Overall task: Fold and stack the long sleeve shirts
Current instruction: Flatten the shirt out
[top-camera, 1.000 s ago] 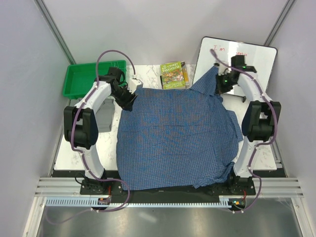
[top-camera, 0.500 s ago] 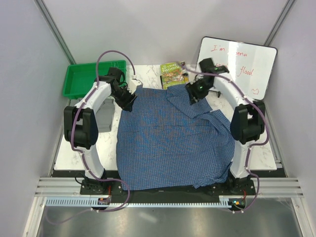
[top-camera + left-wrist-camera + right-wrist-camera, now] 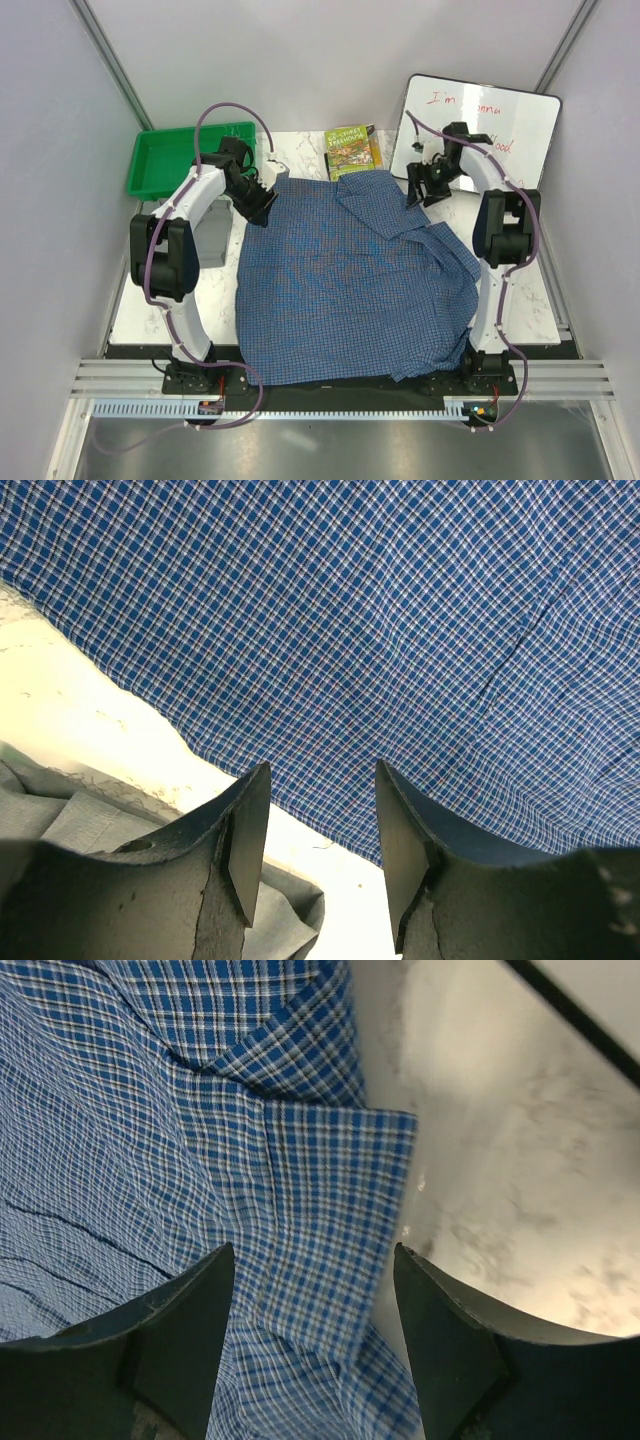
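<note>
The blue checked long sleeve shirt [image 3: 345, 290] lies spread over the table's middle, with one sleeve [image 3: 385, 205] folded in across its far right part. My right gripper [image 3: 416, 190] stands open just above that sleeve's end [image 3: 330, 1210], with nothing between the fingers [image 3: 312, 1260]. At the shirt's far left corner my left gripper [image 3: 262, 205] is open over the hem and bare table [image 3: 320, 780]. The grey shirt [image 3: 60, 825] lies crumpled beside the left arm [image 3: 210, 245].
A green tray [image 3: 185, 160] sits at the far left. A book [image 3: 352, 152] lies at the far edge, and a whiteboard [image 3: 500, 125] leans at the far right. The white marble tabletop [image 3: 500, 1160] shows to the right of the sleeve.
My right gripper swung the sleeve from the far right inward over the shirt, opened, let it drop, and drew back to the right. The left arm has not moved.
</note>
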### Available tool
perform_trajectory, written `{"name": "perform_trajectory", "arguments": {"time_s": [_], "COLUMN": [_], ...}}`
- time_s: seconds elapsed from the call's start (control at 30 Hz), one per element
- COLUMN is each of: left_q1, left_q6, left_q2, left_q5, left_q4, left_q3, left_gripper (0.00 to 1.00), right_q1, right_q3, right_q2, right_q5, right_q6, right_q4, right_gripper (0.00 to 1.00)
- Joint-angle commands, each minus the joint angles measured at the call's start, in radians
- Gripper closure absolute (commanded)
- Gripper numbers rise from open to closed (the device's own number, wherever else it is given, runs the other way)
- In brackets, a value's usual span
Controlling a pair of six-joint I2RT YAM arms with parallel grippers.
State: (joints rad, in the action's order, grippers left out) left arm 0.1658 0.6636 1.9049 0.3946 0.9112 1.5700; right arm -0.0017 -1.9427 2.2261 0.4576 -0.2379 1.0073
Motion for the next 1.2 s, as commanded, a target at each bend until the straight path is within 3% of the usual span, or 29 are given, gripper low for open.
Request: {"name": "perform_trajectory", "arguments": {"time_s": [0.0, 0.23, 0.53, 0.93, 1.03, 1.07, 1.13, 1.17], "left_q1": [0.001, 0.001, 0.001, 0.0, 0.001, 0.001, 0.0, 0.001], "left_q6": [-0.024, -0.018, 0.007, 0.025, 0.027, 0.03, 0.031, 0.031], "left_q2": [-0.018, -0.029, -0.035, -0.032, -0.029, -0.026, -0.026, -0.023], "left_q5": [0.003, -0.003, -0.007, -0.02, -0.025, -0.026, -0.028, -0.028], "left_q4": [0.011, 0.012, 0.012, 0.012, 0.012, 0.012, 0.012, 0.012], "left_q3": [0.024, 0.018, 0.012, 0.01, 0.012, 0.013, 0.012, 0.01], "left_gripper": [0.47, 0.46, 0.47, 0.46, 0.46, 0.46, 0.46, 0.47], "right_q1": [0.006, 0.006, -0.056, -0.066, -0.069, -0.072, -0.086, -0.09], "right_q3": [-0.013, 0.028, 0.048, 0.088, 0.085, 0.082, 0.076, 0.07], "right_q2": [0.038, 0.075, 0.041, 0.055, 0.058, 0.046, 0.008, -0.005], "right_q5": [0.055, 0.115, 0.056, 0.335, 0.346, 0.342, 0.339, 0.334], "right_q6": [0.057, 0.072, 0.094, 0.095, 0.095, 0.094, 0.086, 0.083], "right_q4": [0.004, -0.003, -0.049, -0.047, -0.045, -0.044, -0.041, -0.041], "right_gripper": [0.26, 0.29, 0.25, 0.38, 0.55, 0.71, 0.85, 1.0]}}
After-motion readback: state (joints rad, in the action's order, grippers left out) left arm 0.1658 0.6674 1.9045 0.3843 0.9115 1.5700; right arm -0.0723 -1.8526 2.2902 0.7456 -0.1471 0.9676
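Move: The right hand, open, hangs over the shirt's far right part. The folded-over edge it goes for is about 4 cm below, 2 cm back and 1 cm left. The books lie some 16 cm left and 12 cm ahead of this hand, the whiteboard's middle about 15 cm right and 15 cm ahead, and the loose sleeve flap 11 cm right and 12 cm back. From the idle left hand that edge is roughly 39 cm right, 4 cm ahead and 6 cm below. Down first, about 3.5 cm and easing back a little, the right hand sinks to the shirt's folded-over edge with fingers wide. Low over the cloth it shifts left, then right by 2 to 3 cm and left again, its fingertips swinging further leftward by nearly 20 degrees; as it rises about 1 cm the fingers close most of the way and pinch the edge. ##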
